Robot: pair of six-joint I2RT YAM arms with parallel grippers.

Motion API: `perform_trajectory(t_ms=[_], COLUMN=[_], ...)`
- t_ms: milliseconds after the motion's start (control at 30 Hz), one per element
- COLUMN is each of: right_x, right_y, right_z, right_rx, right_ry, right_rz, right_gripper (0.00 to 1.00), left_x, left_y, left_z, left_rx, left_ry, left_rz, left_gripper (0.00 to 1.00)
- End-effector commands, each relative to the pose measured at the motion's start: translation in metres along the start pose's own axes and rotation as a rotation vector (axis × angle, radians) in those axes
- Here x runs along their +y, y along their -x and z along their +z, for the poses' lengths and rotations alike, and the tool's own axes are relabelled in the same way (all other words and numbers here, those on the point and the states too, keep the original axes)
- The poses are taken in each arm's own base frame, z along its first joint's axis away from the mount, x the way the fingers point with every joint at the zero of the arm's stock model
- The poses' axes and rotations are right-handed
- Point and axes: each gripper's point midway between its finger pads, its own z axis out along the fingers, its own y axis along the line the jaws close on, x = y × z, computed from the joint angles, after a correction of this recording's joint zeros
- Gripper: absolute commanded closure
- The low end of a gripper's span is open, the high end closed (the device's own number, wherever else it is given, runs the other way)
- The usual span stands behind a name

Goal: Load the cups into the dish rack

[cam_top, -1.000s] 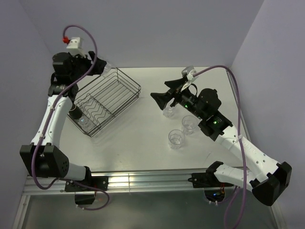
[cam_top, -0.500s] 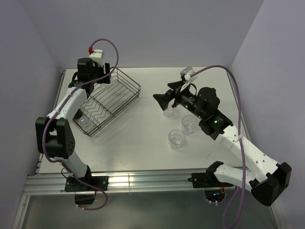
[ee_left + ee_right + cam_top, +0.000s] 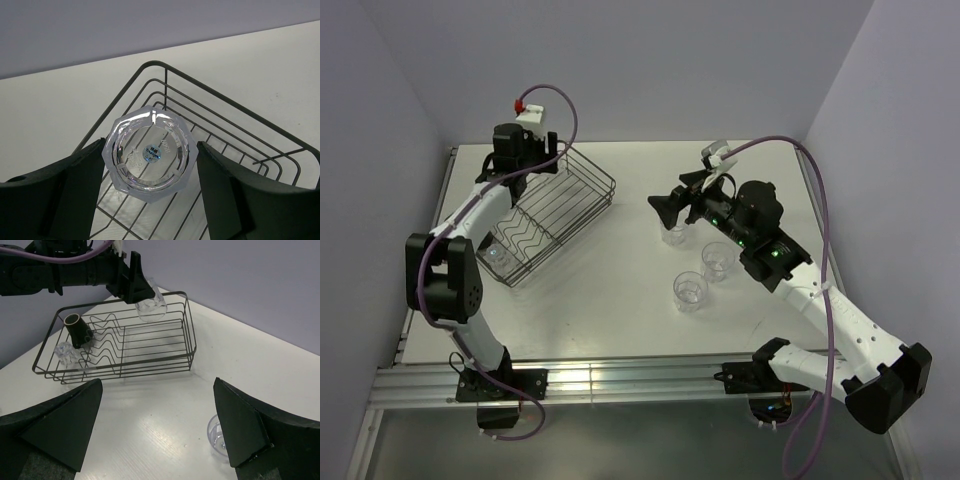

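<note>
My left gripper (image 3: pixel 546 162) hangs over the far corner of the black wire dish rack (image 3: pixel 611 187), shut on a clear ribbed cup (image 3: pixel 147 152) whose base with a round sticker faces the left wrist camera. From the right wrist the same cup (image 3: pixel 151 307) shows just above the rack's rim (image 3: pixel 188 315). At the rack's near end stand a dark brown mug (image 3: pixel 77 330) and a clear cup (image 3: pixel 64 352). My right gripper (image 3: pixel 672 205) is open above the table, over one cup (image 3: pixel 673 236). Two further cups (image 3: pixel 720 260) (image 3: pixel 689 290) stand on the table.
The white table (image 3: pixel 610 290) is walled by pale lavender panels at the back and both sides. In the right wrist view a cup (image 3: pixel 216 436) is partly hidden behind my right finger. An aluminium rail (image 3: pixel 620 380) runs along the near edge.
My left arm came down over the rack's far corner, carrying the clear cup. My right gripper drifted slightly right and stayed open.
</note>
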Motion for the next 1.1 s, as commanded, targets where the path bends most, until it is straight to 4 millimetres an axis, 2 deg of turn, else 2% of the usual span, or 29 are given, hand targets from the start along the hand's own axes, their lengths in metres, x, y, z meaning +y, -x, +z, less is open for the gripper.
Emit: perform_trajectory(t_ms=[0,467,1067], right_x=[-0.002,-0.007,-0.010], right_y=[0.021,0.017,0.013], right_z=[-0.005,-0.004,-0.001], right_rx=[-0.052,-0.046,-0.040], right_ry=[-0.006,-0.011,-0.012], right_rz=[-0.020,-0.012,-0.003], right_gripper=[0.00,0.00,0.00], left_x=[-0.005,-0.010,-0.011], left_y=[0.023,-0.001,-0.015], left_z=[0.010,0.039,0.062], left_rx=[-0.096,-0.043,-0.011], left_ry=[0.002,0.003,0.001], left_rz=[0.003,0.006,0.008], left_gripper=[1.00,1.00,0.99])
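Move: The open floor at the dish rack's far end, where the glass in the left hand is to go, lies roughly 17 cm below that hand, about 4 cm ahead and 2 cm to its right. The rack's far rim corner stands some 11 cm straight ahead, 9 cm below; the brown mug already racked sits about 14 cm back and 20 cm left, the racked glass about 18 cm back and 15 cm left. From the right hand that floor is some 27 cm ahead, 22 cm left and 31 cm below. The glass, still pinched between the left fingers, is lowered about 8 cm into the rack's far end and eased roughly 3 cm forward, towards the far corner. The drop is quick at first, slows midway while the hand creeps forward, then goes on gently; the wrist tips down a little, and the fingers keep their hold. ##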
